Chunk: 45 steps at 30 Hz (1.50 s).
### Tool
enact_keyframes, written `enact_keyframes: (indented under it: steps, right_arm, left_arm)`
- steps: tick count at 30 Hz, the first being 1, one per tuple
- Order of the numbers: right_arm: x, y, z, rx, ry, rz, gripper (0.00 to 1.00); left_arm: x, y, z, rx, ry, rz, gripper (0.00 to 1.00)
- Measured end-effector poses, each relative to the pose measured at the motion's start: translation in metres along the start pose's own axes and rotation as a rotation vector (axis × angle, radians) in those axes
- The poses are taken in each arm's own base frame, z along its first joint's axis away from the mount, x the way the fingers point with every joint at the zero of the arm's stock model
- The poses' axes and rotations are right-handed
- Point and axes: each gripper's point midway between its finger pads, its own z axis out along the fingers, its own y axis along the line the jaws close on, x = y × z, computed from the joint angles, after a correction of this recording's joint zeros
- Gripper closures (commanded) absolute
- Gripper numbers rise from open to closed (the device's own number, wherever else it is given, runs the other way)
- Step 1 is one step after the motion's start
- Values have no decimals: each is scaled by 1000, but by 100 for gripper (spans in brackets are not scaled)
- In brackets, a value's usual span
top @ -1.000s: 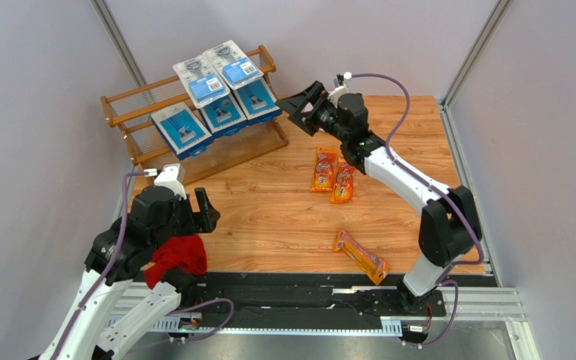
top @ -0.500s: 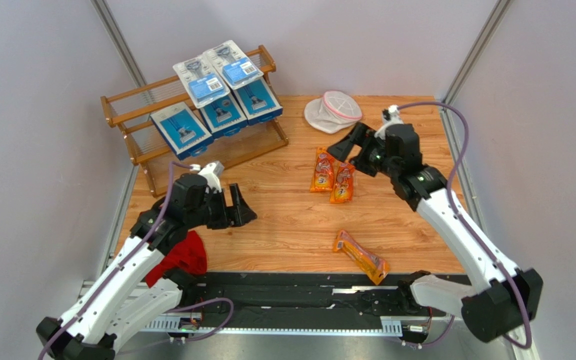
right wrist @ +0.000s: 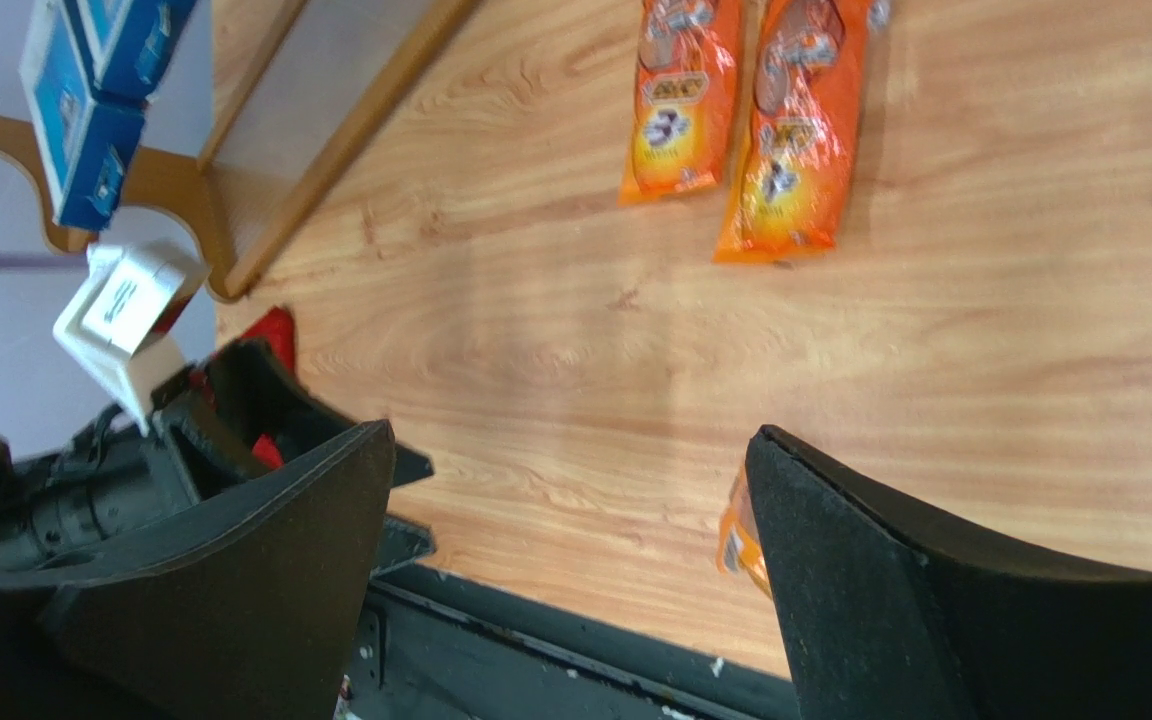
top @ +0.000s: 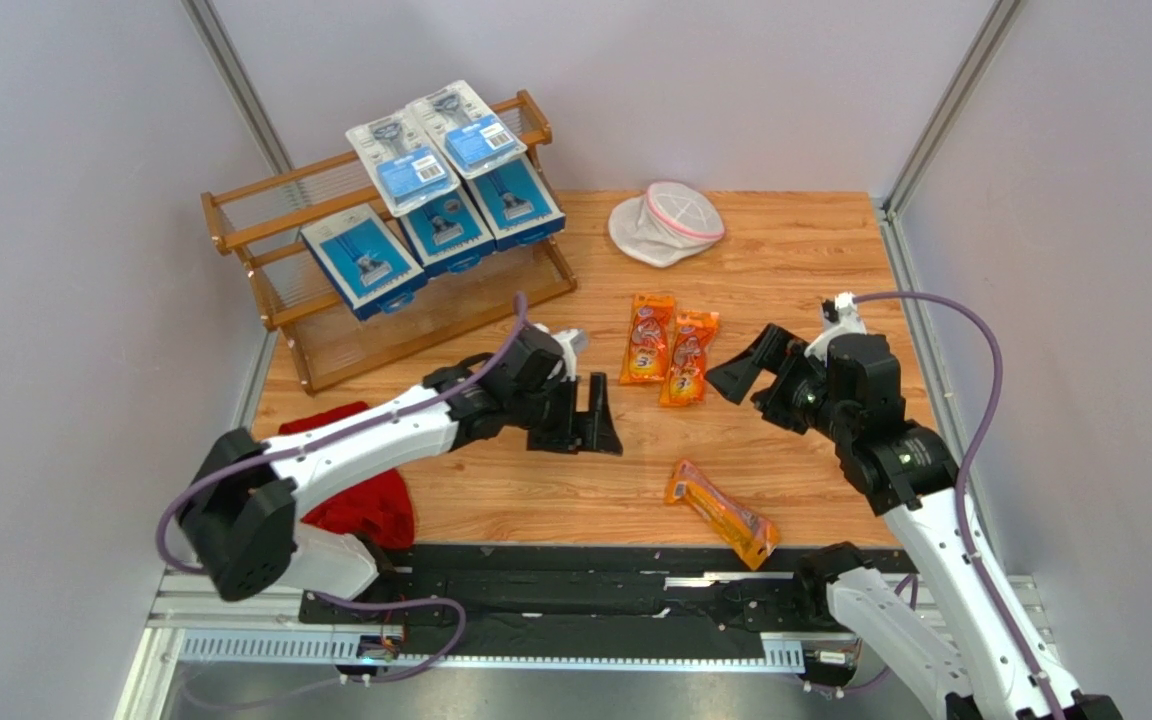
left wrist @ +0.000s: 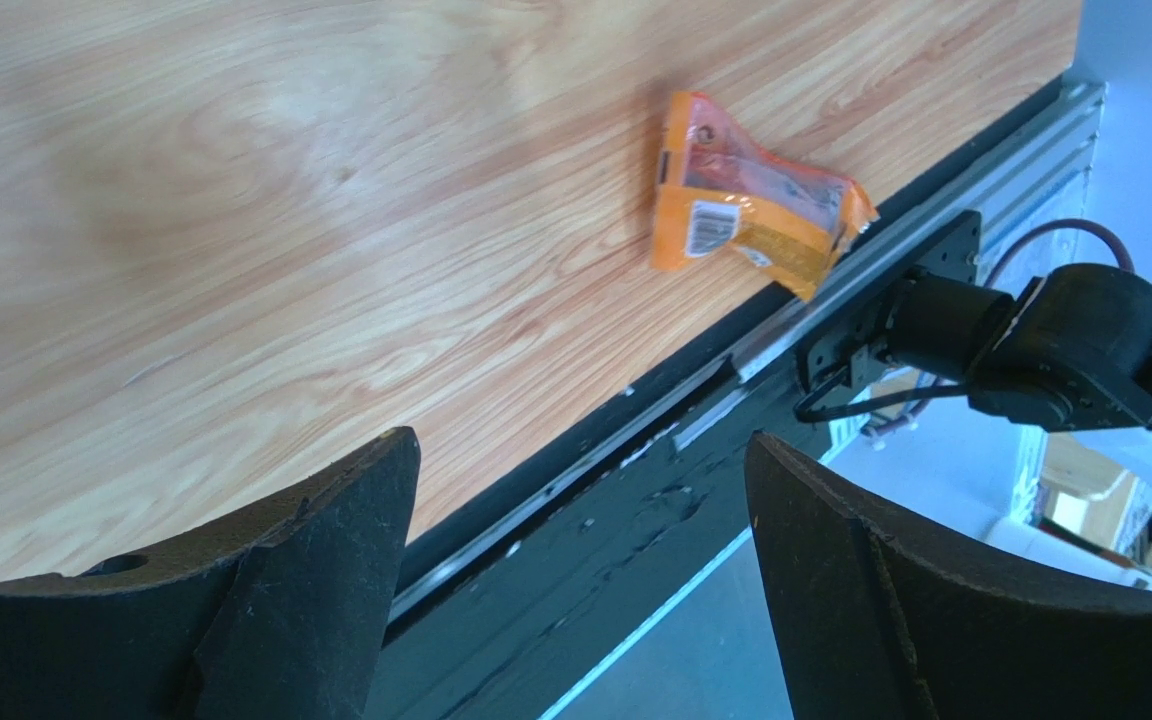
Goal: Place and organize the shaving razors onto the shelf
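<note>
The wooden shelf stands at the back left. It holds three blue razor boxes with two blister packs lying on top of them. Two orange razor bags lie side by side mid-table. A third orange bag lies near the front edge. My left gripper is open and empty, hovering left of the bags. Open and empty as well, my right gripper hangs just right of the pair.
A round white pouch with pink trim lies at the back, right of the shelf. A red cloth sits at the front left under my left arm. The black base rail runs along the front edge.
My left arm swung from over the red cloth out to mid-table. My right arm drew back from the shelf to the right side, uncovering the white pouch. Both grippers stayed open.
</note>
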Motion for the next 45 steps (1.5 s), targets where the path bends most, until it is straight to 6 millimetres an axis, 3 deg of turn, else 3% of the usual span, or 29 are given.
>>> enact_keyframes:
  steps: [5, 11, 19, 31, 37, 45]
  right_arm:
    - [21, -16, -18, 27, 21, 3, 7]
    - [28, -24, -38, 43, 3, 1, 6]
    - [40, -36, -50, 83, 15, 6, 5]
    - [50, -48, -59, 127, 39, 4, 5]
    - [51, -51, -60, 139, 39, 4, 5]
    - [50, -51, -61, 139, 29, 3, 5]
  left_arm:
    - [8, -13, 43, 31, 74, -3, 12]
    - [21, -24, 82, 49, 156, 1, 12]
    - [22, -54, 117, 134, 194, 31, 13]
    - [34, -58, 154, 205, 289, 7, 17]
    - [36, -65, 162, 265, 308, 4, 32]
    - [46, -60, 165, 276, 337, -18, 80]
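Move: The orange packet near the table's front edge has its middle about 20 cm to the left hand's right, 6 cm back and 11 cm below; its near-left end is some 15 cm right and 2 cm back. Two smaller orange packs lie farther out: the right pack 16 cm ahead and 15 cm right of the left hand, the left pack 18 cm ahead and 9 cm right. From the right hand, the packet lies about 12 cm back, 3 cm left and 19 cm below. The left fingers come onto the near-left end of the orange packet and close around it, from wide open to about a third. To get there the hand sweeps some 15 cm right while sinking about 10 cm, the wrist turning roughly 15 degrees clockwise. The right hand, empty and open, draws back about 8 cm and drifts 4 cm right. ##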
